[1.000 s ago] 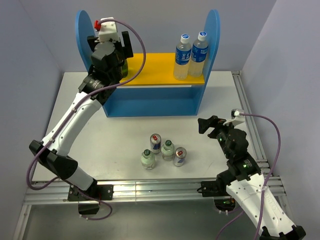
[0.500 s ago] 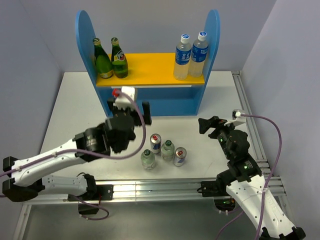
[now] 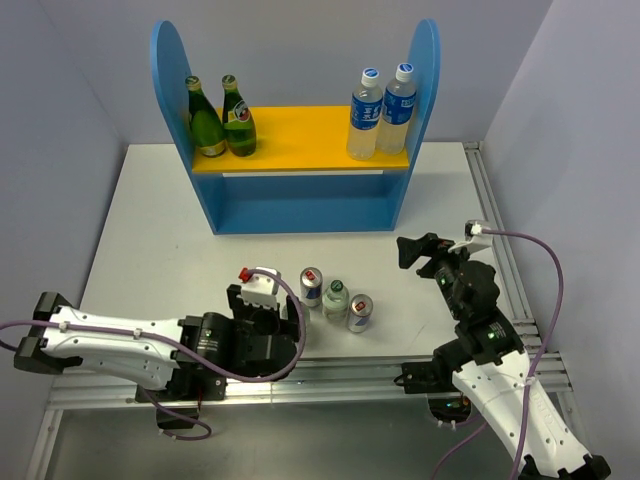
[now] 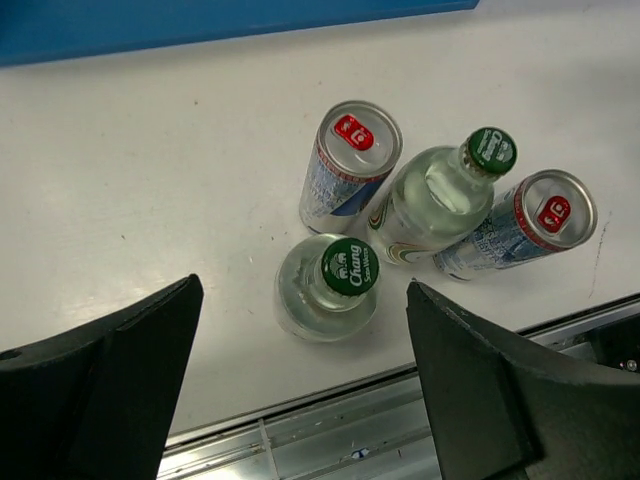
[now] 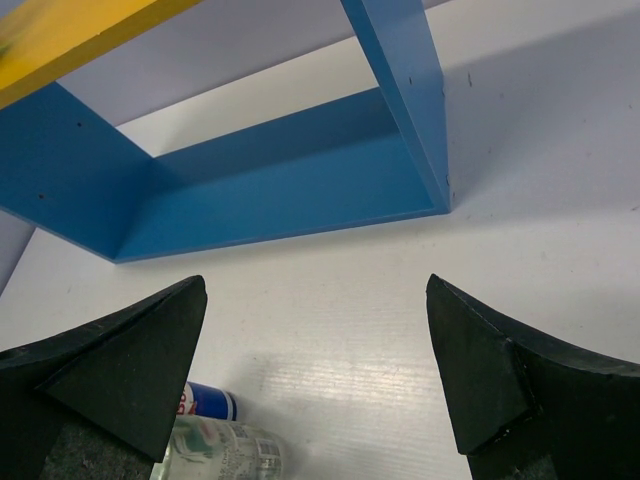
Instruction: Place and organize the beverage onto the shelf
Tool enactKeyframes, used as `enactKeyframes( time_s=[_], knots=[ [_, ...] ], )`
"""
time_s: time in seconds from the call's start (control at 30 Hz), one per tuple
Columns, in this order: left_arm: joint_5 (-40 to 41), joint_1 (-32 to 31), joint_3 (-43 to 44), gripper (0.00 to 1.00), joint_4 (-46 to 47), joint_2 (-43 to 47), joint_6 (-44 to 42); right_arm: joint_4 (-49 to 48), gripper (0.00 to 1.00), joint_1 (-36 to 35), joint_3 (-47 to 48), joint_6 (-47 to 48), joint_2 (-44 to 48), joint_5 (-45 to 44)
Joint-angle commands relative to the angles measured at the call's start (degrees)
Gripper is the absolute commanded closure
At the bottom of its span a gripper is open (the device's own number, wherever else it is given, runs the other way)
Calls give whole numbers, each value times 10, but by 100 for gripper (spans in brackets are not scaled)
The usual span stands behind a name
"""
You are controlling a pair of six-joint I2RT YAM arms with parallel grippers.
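Observation:
The blue shelf with a yellow upper board stands at the back. Two dark green bottles stand on the board's left end. On the table in front are two cans and two short clear bottles. My left gripper is open above the second short clear bottle, which covers it in the top view; its green cap sits between the spread fingers. My right gripper is open and empty at the right, facing the shelf.
Two taller clear plastic bottles with blue caps stand on the board's right end. The metal rail of the table's front edge lies just below the left gripper. A can and clear bottle show low in the right wrist view.
My left arm has come down from the shelf's left end to the table's front, now over the front clear bottle. Both green bottles stand free on the board. The right arm has not moved.

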State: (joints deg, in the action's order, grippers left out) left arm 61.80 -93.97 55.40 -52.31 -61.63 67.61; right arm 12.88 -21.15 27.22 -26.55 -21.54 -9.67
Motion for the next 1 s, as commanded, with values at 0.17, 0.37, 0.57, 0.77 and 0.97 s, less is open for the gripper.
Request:
enactKeyframes(
  time_s=[0.17, 0.37, 0.57, 0.77, 0.97],
  knots=[
    [33, -31, -68, 11, 76, -19, 86, -13, 3, -3, -5, -1, 30, -6],
    [57, -31, -105, 12, 149, -43, 69, -10, 3, -3, -6, -2, 35, -2],
    [32, -31, -115, 9, 182, -89, 73, -8, 3, -3, -8, -2, 40, -1],
    [28, -32, -128, 7, 150, -137, 148, -5, 3, -4, -8, -3, 48, -4],
    [31, -32, -172, 6, 214, -171, 148, -2, 3, -3, -8, -4, 50, -6]
  ],
)
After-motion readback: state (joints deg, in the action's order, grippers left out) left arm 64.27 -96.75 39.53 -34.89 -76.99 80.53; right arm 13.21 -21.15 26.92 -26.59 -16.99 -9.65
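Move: The clear Chang bottle stands about 2 cm ahead of the left hand and 4 cm to its right, its middle some 12 cm below. From that bottle, the near can is roughly 7 cm farther out and 4 cm right, the second clear bottle 3 cm out and 9 cm right, and the far can level with it and 14 cm right. From the right hand the Chang bottle lies about 10 cm back, 22 cm left and 14 cm below. Downward, almost straight: the left hand sinks about 12 cm beside the Chang bottle's near left side, past its cap level to around body height. On the way it sidles some 3 cm right towards the bottle, then eases back left about 1 cm. Fingers stay wide open and the wrist hardly turns; no grip yet. ##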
